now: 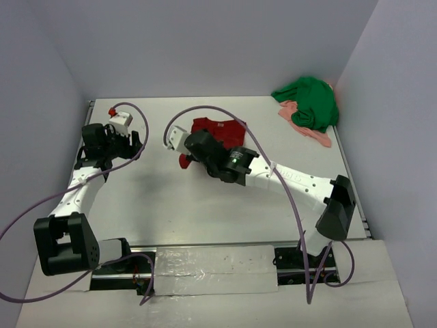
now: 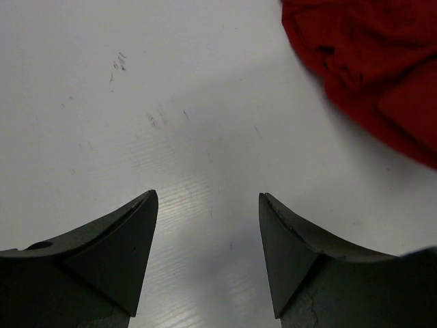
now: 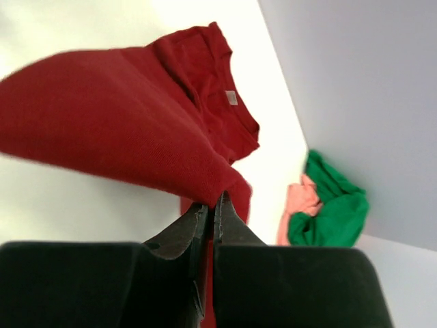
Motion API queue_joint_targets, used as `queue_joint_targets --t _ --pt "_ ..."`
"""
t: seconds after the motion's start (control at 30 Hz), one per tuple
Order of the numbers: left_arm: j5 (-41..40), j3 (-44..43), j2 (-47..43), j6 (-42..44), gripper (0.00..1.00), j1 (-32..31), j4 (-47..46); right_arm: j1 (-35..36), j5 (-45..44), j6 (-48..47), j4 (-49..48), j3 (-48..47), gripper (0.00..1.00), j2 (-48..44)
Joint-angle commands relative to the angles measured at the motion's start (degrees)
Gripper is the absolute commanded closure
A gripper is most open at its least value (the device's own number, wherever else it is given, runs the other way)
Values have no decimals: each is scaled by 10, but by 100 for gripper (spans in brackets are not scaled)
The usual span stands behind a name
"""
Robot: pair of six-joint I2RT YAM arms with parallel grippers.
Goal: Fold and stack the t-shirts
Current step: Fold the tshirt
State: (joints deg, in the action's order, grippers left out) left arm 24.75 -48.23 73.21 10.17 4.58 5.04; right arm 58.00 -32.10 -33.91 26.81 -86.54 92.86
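The dark red t-shirt (image 1: 218, 128) lies crumpled mid-table, mostly under my right arm. My right gripper (image 3: 213, 201) is shut on a fold of the dark red t-shirt (image 3: 136, 130), which is lifted and drapes to the left; its collar and tag face up. My left gripper (image 2: 208, 198) stands open over bare table, with nothing between its fingers, and an edge of the red shirt (image 2: 375, 68) lies ahead to its right. A bright green t-shirt (image 1: 311, 102) is bunched in the far right corner on top of a salmon-pink cloth (image 1: 321, 139).
Grey walls close the table (image 1: 171, 205) on the left, back and right. Purple cables (image 1: 225, 113) arc over both arms. The green t-shirt (image 3: 334, 205) and pink cloth (image 3: 300, 201) lie against the right wall.
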Motion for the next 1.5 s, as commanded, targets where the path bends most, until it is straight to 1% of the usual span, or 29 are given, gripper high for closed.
queue_joint_targets --t 0.0,0.03,0.17,0.27,0.4,0.5,0.67,0.77,0.83,0.87,0.9,0.97,1.0,1.07,1.1,1.17,1.2,1.3,1.33,1.37,1.4,1.43,1.47 --pt "21 -11 -26 0 30 -3 5 29 -28 70 75 3 100 -42" --pt "23 -12 -30 1 30 -3 8 35 -24 90 90 1 100 -47" --pt "27 -10 -37 1 30 -3 9 63 -32 122 131 1 100 -52" --pt "28 -7 -38 2 30 -3 9 71 -12 127 146 19 100 -64" --pt "35 -9 -32 3 30 -2 7 63 -22 94 123 30 100 -64" --pt "36 -13 -18 3 30 -4 4 33 2 55 78 22 100 -43" --pt "30 -13 12 9 30 -10 -2 -33 44 -19 19 -13 100 39" --pt "26 -15 26 12 30 -12 -4 -64 78 -49 0 -59 100 100" --pt "25 -17 35 15 30 -13 -5 -82 110 -58 -3 -112 100 151" --pt "23 -18 38 16 30 -12 -5 -90 119 -56 -2 -155 100 172" --pt "23 -17 41 17 30 -13 -6 -104 139 -58 8 -173 100 211" --pt "25 -19 47 18 30 -13 -7 -117 146 -62 8 -228 100 248" --pt "25 -18 51 20 30 -14 -7 -129 151 -64 11 -244 100 286" --pt "25 -17 55 22 30 -14 -8 -136 143 -68 12 -295 100 325" --pt "25 -16 59 23 30 -15 -9 -146 143 -73 15 -308 100 355" --pt "29 -16 62 27 30 -15 -6 -155 146 -72 17 -338 100 379" --pt "30 -16 65 27 30 -15 -5 -160 147 -73 20 -344 100 397" --pt "36 -18 65 27 30 -17 -4 -172 143 -76 18 -341 100 414" --pt "37 -20 66 27 30 -17 -3 -177 138 -74 15 -337 95 417" --pt "38 -22 67 27 30 -19 -2 -179 130 -71 4 -325 85 418" --pt "39 -24 69 26 30 -23 2 -182 132 -67 6 -321 59 420" --pt "40 -27 69 26 30 -24 2 -184 132 -63 7 -318 51 420" --pt "41 -27 69 25 30 -26 4 -185 133 -56 -8 -302 47 417"
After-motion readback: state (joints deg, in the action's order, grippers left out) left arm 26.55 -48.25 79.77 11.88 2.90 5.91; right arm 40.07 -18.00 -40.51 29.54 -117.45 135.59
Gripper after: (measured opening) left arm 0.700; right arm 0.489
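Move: The shut right fingers still hold up an edge of the red t-shirt. Its collar part lies on the table about 21 cm ahead of that hand, 7 cm to its right and some 21 cm below. The pink cloth is 24 cm ahead and 35 cm to the right, and the green cloth about 7 cm beyond the pink. From the left hand, the collar part lies about 16 cm ahead, 25 cm to the right and 11 cm below. Back first, about 6 cm and slightly down with the t-shirt edge still pinched, then the right hand swings forward some 24 cm while sinking about 15, carrying the edge towards the shirt's far side. It tips down some 15 degrees, and the fingers open about halfway at the end. The empty, open left hand rises a little, then sinks about 5 cm. ##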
